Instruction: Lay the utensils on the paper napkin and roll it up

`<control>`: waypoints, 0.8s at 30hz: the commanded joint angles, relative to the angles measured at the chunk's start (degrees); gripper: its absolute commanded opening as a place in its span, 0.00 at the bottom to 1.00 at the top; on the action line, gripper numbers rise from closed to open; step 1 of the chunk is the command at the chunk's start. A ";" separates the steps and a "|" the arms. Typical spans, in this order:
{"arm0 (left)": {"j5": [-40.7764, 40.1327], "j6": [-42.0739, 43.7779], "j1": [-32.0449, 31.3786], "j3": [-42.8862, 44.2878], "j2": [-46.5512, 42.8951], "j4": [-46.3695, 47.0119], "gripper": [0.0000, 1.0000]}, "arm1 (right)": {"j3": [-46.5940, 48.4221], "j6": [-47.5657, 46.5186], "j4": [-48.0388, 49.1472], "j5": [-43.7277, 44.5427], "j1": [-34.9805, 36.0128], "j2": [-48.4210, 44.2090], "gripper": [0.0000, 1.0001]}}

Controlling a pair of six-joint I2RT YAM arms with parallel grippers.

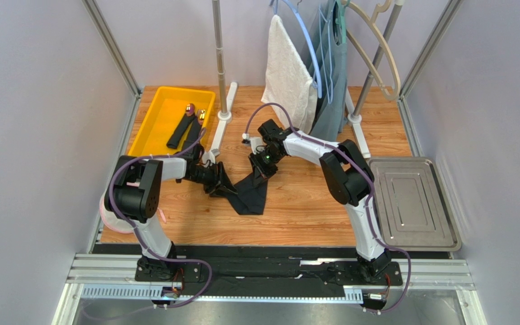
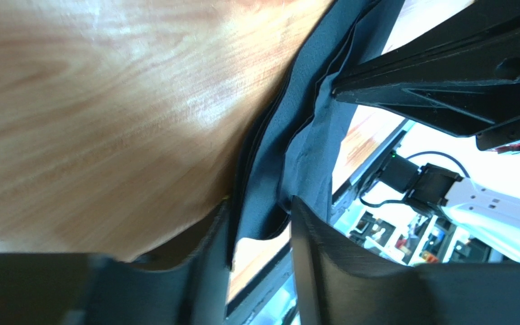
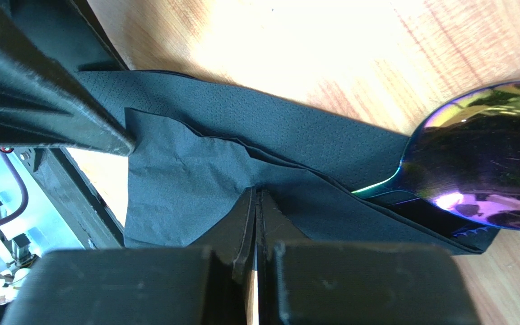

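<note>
The black paper napkin (image 1: 249, 193) lies crumpled and partly folded on the wooden table between my two grippers. My right gripper (image 3: 256, 198) is shut on a fold of the paper napkin (image 3: 195, 169). An iridescent purple-gold spoon (image 3: 490, 162) rests at the napkin's edge, its neck tucked into the folds. My left gripper (image 2: 259, 227) stands open, with the napkin's (image 2: 296, 128) hanging edge between its fingers, close to the left one. In the top view, two more shiny utensil heads (image 1: 189, 107) show in the yellow bin (image 1: 149, 125).
A dark strip (image 1: 181, 132) lies in the yellow bin. A metal tray (image 1: 446, 217) sits at the right. At the back a rack (image 1: 223, 112) holds a white towel (image 1: 286, 74) and a grey-blue garment (image 1: 332, 88) on hangers.
</note>
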 commanded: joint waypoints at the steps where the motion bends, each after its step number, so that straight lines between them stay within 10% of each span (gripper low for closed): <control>1: 0.54 0.82 -0.22 1.99 -0.20 2.43 0.36 | -1.14 -1.83 -3.17 5.30 0.45 4.07 0.00; 24: 1.51 -8.67 -12.52 5.25 -0.65 10.86 0.11 | -0.87 -0.95 -2.82 5.56 0.80 4.16 0.00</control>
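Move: The napkin's free left flap lies right at the left fingertips, its edge between the half-open fingers, barely 1 cm to their right and level with them. The right fingertips sit on the folded napkin some 9 cm to the right of the left hand and 5 cm farther out. The spoon bowl sticks out about 6 cm ahead of the right hand and 2 cm to its left. From the right hand, the flap is about 8 cm left and 5 cm back. Up and then across to the right: the left fingers first close on the napkin's left flap, pinching it, lift it about 4 cm off the table, then carry it some 6 cm rightward towards the right hand, turning slightly clockwise. The right hand stays put, its shut fingertips still holding the folded napkin down. ##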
